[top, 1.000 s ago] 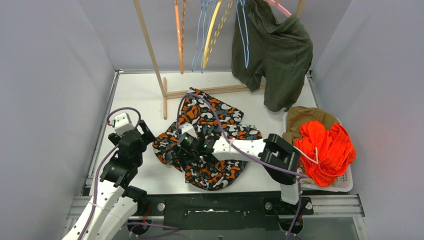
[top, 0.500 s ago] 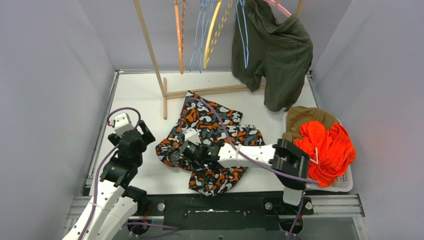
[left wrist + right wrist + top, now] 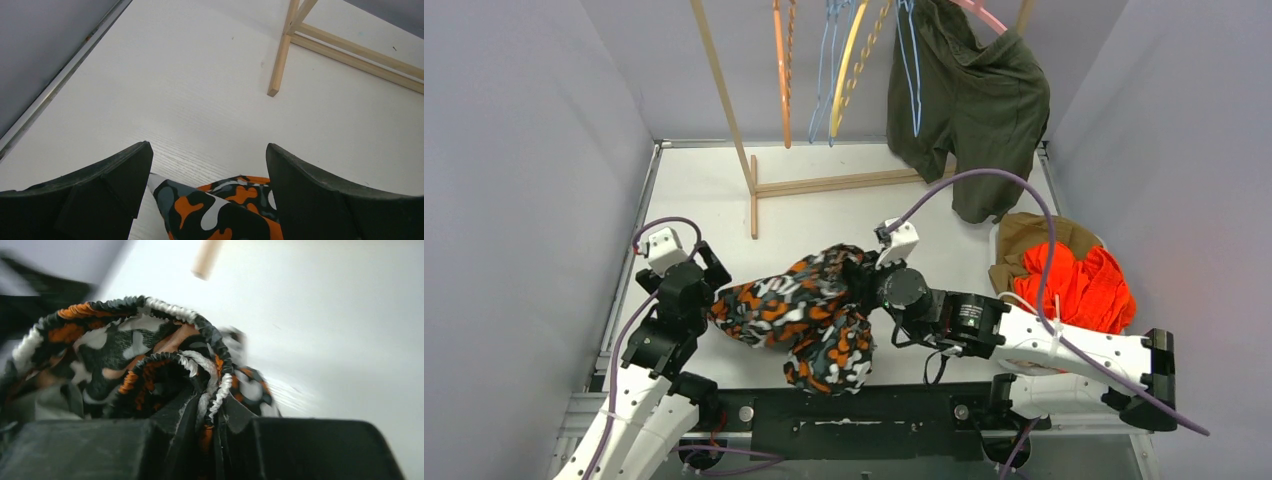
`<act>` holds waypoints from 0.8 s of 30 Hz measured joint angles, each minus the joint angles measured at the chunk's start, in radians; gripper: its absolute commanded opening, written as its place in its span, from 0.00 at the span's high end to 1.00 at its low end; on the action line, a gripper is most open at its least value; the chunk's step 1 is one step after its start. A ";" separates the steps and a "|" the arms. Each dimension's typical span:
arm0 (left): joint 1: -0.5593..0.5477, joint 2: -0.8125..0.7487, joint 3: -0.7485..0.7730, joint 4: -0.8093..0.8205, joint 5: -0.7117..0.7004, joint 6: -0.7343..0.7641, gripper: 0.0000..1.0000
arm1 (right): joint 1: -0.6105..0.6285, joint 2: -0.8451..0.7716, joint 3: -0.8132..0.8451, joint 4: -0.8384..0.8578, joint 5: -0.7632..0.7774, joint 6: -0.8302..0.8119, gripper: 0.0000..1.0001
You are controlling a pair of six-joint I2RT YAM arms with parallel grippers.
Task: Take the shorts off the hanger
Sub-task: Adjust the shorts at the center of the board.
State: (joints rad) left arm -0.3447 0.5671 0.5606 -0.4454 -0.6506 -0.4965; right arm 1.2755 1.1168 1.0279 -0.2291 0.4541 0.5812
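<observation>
The orange-black-white camouflage shorts [image 3: 789,312] hang bunched from my right gripper over the front of the white table. My right gripper [image 3: 858,274] is shut on their gathered waistband [image 3: 212,390] and holds that end up off the table. In the right wrist view the right gripper [image 3: 212,432] has the cloth pinched between its jaws. My left gripper [image 3: 712,278] stands open at the bunch's left end. In the left wrist view a corner of the camouflage shorts [image 3: 220,210] lies between and below the open left gripper [image 3: 207,150], untouched. Dark green shorts [image 3: 974,100] hang on a pink hanger [image 3: 984,14] at the back right.
A wooden rack [image 3: 724,95] with a floor bar [image 3: 844,183] stands at the back, carrying empty orange [image 3: 781,80], blue [image 3: 822,75] and yellow [image 3: 848,65] hangers. A white basket [image 3: 1114,362] at the right holds beige shorts [image 3: 1034,235] and orange-red shorts [image 3: 1074,290]. Grey walls close both sides.
My right gripper shut on the flat-lying camouflage shorts, then pulled them up and rightward into a bunch as the right arm swung out to the right. The left arm stayed still.
</observation>
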 measured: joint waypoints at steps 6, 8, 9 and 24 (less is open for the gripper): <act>0.000 0.003 0.000 0.000 0.005 0.000 0.15 | -0.201 0.070 -0.254 -0.225 0.008 0.294 0.71; 0.000 0.008 0.000 0.000 0.009 0.000 0.15 | -0.220 0.093 -0.288 -0.285 -0.018 0.336 0.53; 0.000 0.011 0.000 0.000 0.011 0.000 0.15 | -0.223 0.102 -0.286 -0.293 -0.027 0.352 0.42; 0.000 0.025 0.000 0.001 0.037 0.003 0.15 | -0.208 0.647 0.227 -0.132 -0.273 0.340 0.00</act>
State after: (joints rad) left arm -0.3447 0.5922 0.5606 -0.4446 -0.6136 -0.4938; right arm 1.0676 1.7638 1.2552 -0.3614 0.1814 0.9211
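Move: The camouflage shorts are already pinched by the waistband in the right fingers and hang from them, their middle about 9 cm to the left, 1 cm back and 16 cm below; the board is some 27 cm beneath the hand. The rack's foot lies about 26 cm ahead and 14 cm left, the red shorts in the basket some 6 cm ahead and 50 cm right. From the left hand, the camouflage shorts' middle is roughly 23 cm right, 8 cm back, 12 cm down. The camouflage shorts are swung down towards the board, the right hand dropping about 20 cm while carrying the waistband to the right. On the way down its fingers start to open and let go; the hand then sweeps some 17 cm left and a little forward over the cloth, opening almost fully, tipping about 30 degrees further down and sinking slightly again at the end. ##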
